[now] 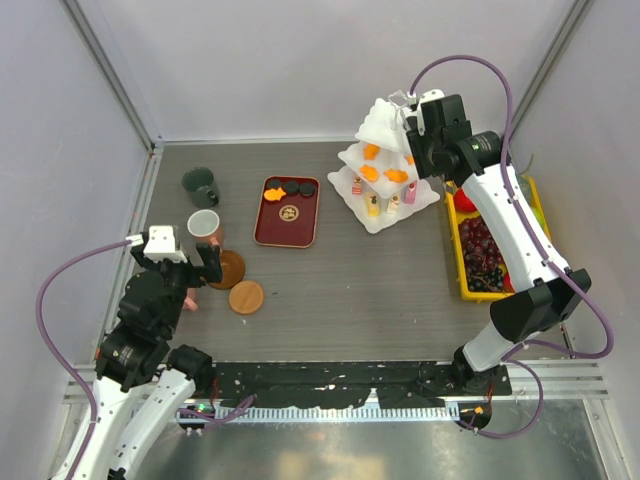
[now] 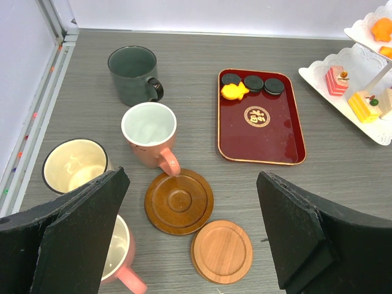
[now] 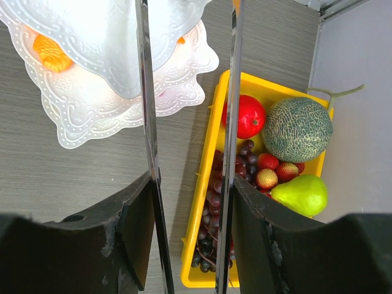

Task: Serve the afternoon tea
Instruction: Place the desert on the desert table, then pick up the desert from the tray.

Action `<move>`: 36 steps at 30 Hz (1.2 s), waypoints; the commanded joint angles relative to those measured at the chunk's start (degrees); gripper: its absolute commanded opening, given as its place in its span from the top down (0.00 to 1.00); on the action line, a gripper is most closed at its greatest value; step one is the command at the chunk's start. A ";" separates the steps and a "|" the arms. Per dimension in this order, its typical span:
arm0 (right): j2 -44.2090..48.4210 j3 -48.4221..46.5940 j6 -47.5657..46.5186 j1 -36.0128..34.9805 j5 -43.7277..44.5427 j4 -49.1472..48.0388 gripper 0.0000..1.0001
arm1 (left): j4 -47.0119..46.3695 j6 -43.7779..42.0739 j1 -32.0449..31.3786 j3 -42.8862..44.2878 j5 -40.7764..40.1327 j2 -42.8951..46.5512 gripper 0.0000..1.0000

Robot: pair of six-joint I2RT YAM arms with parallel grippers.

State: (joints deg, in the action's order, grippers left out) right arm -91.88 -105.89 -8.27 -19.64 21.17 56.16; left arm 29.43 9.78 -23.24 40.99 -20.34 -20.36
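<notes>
The white three-tier stand [image 1: 385, 182] [image 3: 116, 55] stands at the back right, with orange sweets [image 1: 383, 172] on its middle tier and pink-yellow sweets [image 1: 375, 207] on the bottom one. My right gripper [image 1: 425, 125] [image 3: 191, 184] hovers over the stand's right side, holding metal tongs [image 3: 145, 92] whose two blades point down past the tiers. My left gripper [image 2: 193, 226] [image 1: 195, 270] hangs open above two round brown coasters [image 2: 179, 201] [image 2: 221, 251]. A dark green mug [image 2: 131, 73], a pink mug [image 2: 149, 131], a cream mug [image 2: 75, 165] and another pink mug [image 2: 119, 257] stand to the left.
A dark red tray [image 2: 260, 122] [image 1: 287, 212] in the middle holds black round sweets [image 2: 254, 82] and one orange sweet [image 2: 234, 91]. A yellow fruit tray [image 1: 452, 240] [image 3: 211, 153] lies right of the stand. Enclosure walls close in the left, back and right.
</notes>
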 commanded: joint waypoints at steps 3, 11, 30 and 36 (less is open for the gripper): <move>5.29 0.85 0.71 0.30 0.89 -2.72 0.47 | -2.71 -0.73 -0.22 -0.12 0.12 -0.12 0.01; 13.81 7.87 2.99 0.30 -0.42 -2.02 0.47 | -2.71 -0.73 -0.22 -0.04 0.30 -0.21 0.01; 29.83 26.16 15.56 -21.40 4.40 -1.32 0.50 | -2.54 -0.73 -0.22 -0.04 0.30 -0.47 0.01; 26.05 27.31 18.64 -30.01 3.27 -4.03 0.51 | -2.54 -0.73 -0.22 -0.04 0.21 -0.30 0.01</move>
State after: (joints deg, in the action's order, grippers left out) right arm -63.83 -78.63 6.55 -45.58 23.55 56.05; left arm 29.43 9.78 -23.27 40.99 -20.34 -20.38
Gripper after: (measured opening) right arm 0.494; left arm 0.991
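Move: The serving tray, with the last orange and black sweets, lies some 28 cm left of the right hand, roughly level with it fore and aft and 28 cm below. The top tier's middle is about 7 cm ahead, 4 cm left and 7 cm lower; the fruit basket is about 22 cm right, 8 cm nearer and 26 cm down. From the left hand, the tray is roughly 15 cm ahead, 15 cm right and 25 cm below. Right hand, still holding the tongs, draws back about 16 cm off the top tier, then swings 8 cm left. ##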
